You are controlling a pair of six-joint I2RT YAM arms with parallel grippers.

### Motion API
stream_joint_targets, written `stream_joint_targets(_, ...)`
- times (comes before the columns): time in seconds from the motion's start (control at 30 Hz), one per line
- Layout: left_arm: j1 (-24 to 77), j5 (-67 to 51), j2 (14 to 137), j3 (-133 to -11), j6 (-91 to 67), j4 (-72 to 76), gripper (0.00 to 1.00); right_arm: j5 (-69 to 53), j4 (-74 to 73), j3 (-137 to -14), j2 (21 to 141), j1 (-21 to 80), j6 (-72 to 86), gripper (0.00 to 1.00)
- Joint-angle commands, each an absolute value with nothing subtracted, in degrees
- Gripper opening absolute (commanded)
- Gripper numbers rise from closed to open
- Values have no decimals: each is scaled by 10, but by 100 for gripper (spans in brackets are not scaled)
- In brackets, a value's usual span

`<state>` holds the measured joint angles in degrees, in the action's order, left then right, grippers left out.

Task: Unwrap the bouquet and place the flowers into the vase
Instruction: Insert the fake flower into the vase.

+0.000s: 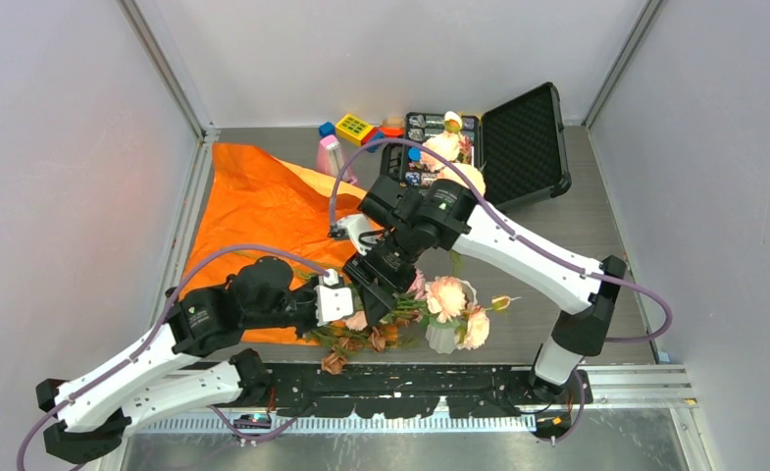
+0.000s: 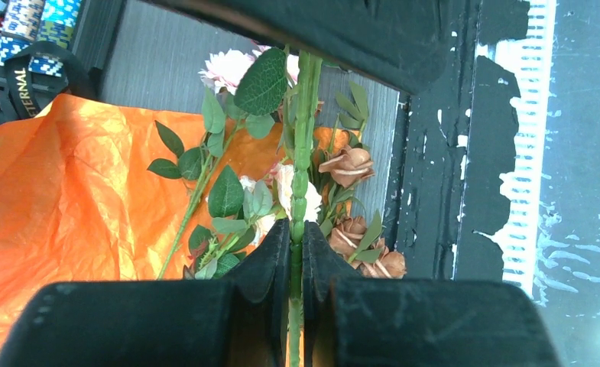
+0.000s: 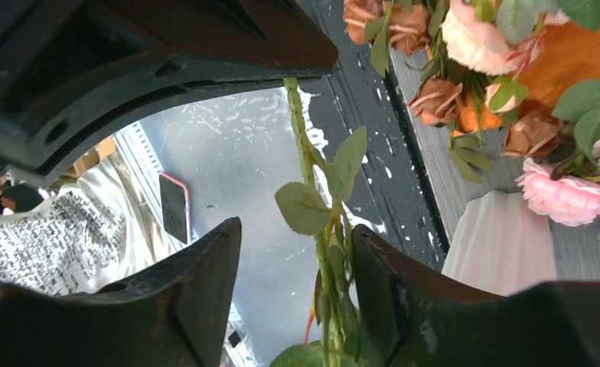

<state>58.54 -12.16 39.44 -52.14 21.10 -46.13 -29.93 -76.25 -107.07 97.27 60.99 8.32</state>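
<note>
The bouquet is undone: its orange paper lies spread flat at the left. Loose flowers lie in a heap at the paper's near edge. The white ribbed vase stands just right of them. My left gripper is shut on one green stem that runs straight out from its jaws. My right gripper is open around the same stem, which lies against its right finger.
An open black case with a tray of small parts stands at the back, beside a pink bottle, coloured blocks and peach roses. A black rail runs along the near edge.
</note>
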Motion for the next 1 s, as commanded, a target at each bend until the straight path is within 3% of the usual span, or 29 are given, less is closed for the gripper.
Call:
stream_joint_targets(0.0, 586, -130, 367, -519, 183, -432, 0, -276, -734, -1117, 923, 608, 96, 63)
stream_joint_targets(0.43, 587, -127, 341, -507, 96, -345, 0, -55, -605, -1212, 833, 597, 135, 86)
stream_joint_targets(0.97, 587, -175, 308, -509, -32, -152, 0, 120, -317, -1034, 646, 594, 130, 95)
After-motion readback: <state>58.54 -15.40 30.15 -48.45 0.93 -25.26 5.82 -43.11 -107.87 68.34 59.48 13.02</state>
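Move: The vase, with one tall flower already in it, stands about 20 cm to the right of the left gripper, 4 cm ahead, its middle some 14 cm lower. From that gripper, the pink roses lie about 15 cm right, 9 cm ahead and 22 cm below; the brown roses lie straight below by 22 cm and 2 cm ahead. From the right gripper the vase is roughly 16 cm right, 4 cm ahead and 16 cm below. Clear the right gripper off the flower stem: finish opening its already parted fingers and sweep it up about 25 cm, then also forward and to the right, swinging the fingers from pointing down to nearly level, forward-left. Meanwhile keep the left fingers shut on the stem, raise that hand some 8 cm and tilt its fingers up about 30 degrees until they point almost level to the right. ##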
